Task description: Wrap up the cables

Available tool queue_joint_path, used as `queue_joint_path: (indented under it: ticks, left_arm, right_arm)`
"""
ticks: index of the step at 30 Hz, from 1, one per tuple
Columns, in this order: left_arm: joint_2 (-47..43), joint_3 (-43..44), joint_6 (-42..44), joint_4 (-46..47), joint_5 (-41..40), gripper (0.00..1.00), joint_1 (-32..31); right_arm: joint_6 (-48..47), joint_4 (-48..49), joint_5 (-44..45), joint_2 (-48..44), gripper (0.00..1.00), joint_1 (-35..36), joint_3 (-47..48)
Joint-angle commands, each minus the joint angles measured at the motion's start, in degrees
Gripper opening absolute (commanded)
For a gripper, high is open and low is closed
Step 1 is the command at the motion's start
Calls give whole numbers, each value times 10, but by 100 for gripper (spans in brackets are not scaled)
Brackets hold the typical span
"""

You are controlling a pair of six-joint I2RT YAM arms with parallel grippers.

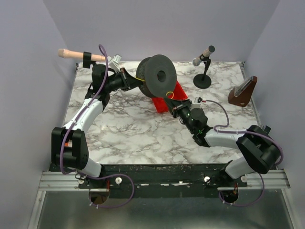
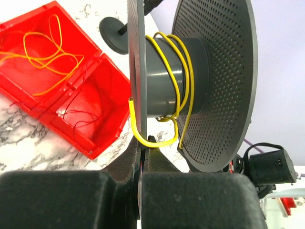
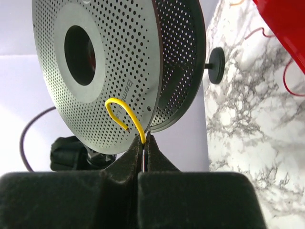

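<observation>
My left gripper (image 1: 131, 78) (image 2: 143, 143) is shut on the thin flange of a dark grey perforated spool (image 1: 157, 76) (image 2: 214, 71) and holds it up above the table. A yellow cable (image 2: 178, 71) runs in several loose turns round the spool's hub. My right gripper (image 1: 172, 99) (image 3: 144, 138) is shut on that yellow cable (image 3: 121, 107) near its free end, which curls up in front of the spool (image 3: 95, 71). More loose yellow cable (image 2: 47, 52) and thin red wires lie in the red bin (image 2: 114, 95) under the spool.
The red bin (image 1: 162, 102) stands at mid-table. A microphone on a round-based stand (image 1: 204, 67) is at the back right, a brown wedge-shaped block (image 1: 244, 91) at the far right, and a wooden-handled rod (image 1: 76, 55) at the back left.
</observation>
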Motion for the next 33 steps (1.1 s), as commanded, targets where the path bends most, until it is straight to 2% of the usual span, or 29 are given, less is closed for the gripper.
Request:
queue_joint_path:
  ticks: [1, 5, 11, 14, 17, 20, 22, 24, 26, 30, 31, 33]
  left_arm:
    - [-19, 6, -49, 99, 19, 0, 7]
    - [-25, 3, -55, 110, 16, 0, 4]
    - [-29, -12, -42, 109, 9, 0, -10]
    - [-31, -24, -18, 92, 3, 0, -14]
    - [-32, -34, 3, 72, 2, 0, -12]
    - [-39, -41, 2, 80, 39, 0, -12]
    - [-44, -45, -4, 87, 62, 0, -10]
    - [-56, -58, -19, 111, 83, 0, -1]
    - [-68, -77, -39, 145, 96, 0, 8]
    - [-76, -92, -40, 163, 104, 0, 6]
    - [-77, -99, -39, 166, 107, 0, 2]
    - [-77, -107, -14, 154, 113, 0, -12]
  right_arm:
    - [133, -80, 49, 26, 1, -12, -41]
    - [226, -71, 51, 35, 1, -15, -68]
    - [260, -31, 12, 37, 1, -16, -90]
    - [280, -52, -11, 31, 1, -15, -87]
    - [294, -100, 8, 18, 1, -22, -99]
    - [177, -87, 1, 10, 1, -61, -103]
    - [44, -67, -69, 21, 1, -93, -80]
    - [-69, -31, -159, 32, 1, -121, -61]
    - [-99, 37, -212, 52, 1, -138, -76]
    - [50, 358, -265, 207, 1, -172, -130]
    - [122, 403, -265, 246, 1, -173, -121]
    - [146, 405, -283, 283, 1, -174, -89]
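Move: My left hand already holds the spool up by a flange rim; the spool's middle lies about 6 cm to its right, 4 cm ahead and 4 cm above. My right hand keeps the yellow cable pinched just behind the spool, whose middle is some 9 cm ahead, 4 cm to the left and 10 cm up. Of the same right hand, the red bin is about 9 cm ahead, 1 cm right and 18 cm below; the microphone stand's base is 15 cm ahead, 21 cm right and as low. I draw the yellow cable down with my right hand, about 6.5 cm and a little to the right, tipping and rolling the wrist some 25 degrees, then unwinding that and swinging it counter-clockwise below the spool. Meanwhile my left hand, still pinching the flange rim, brings the spool back about 5 cm and down 3. Both grips stay shut. ##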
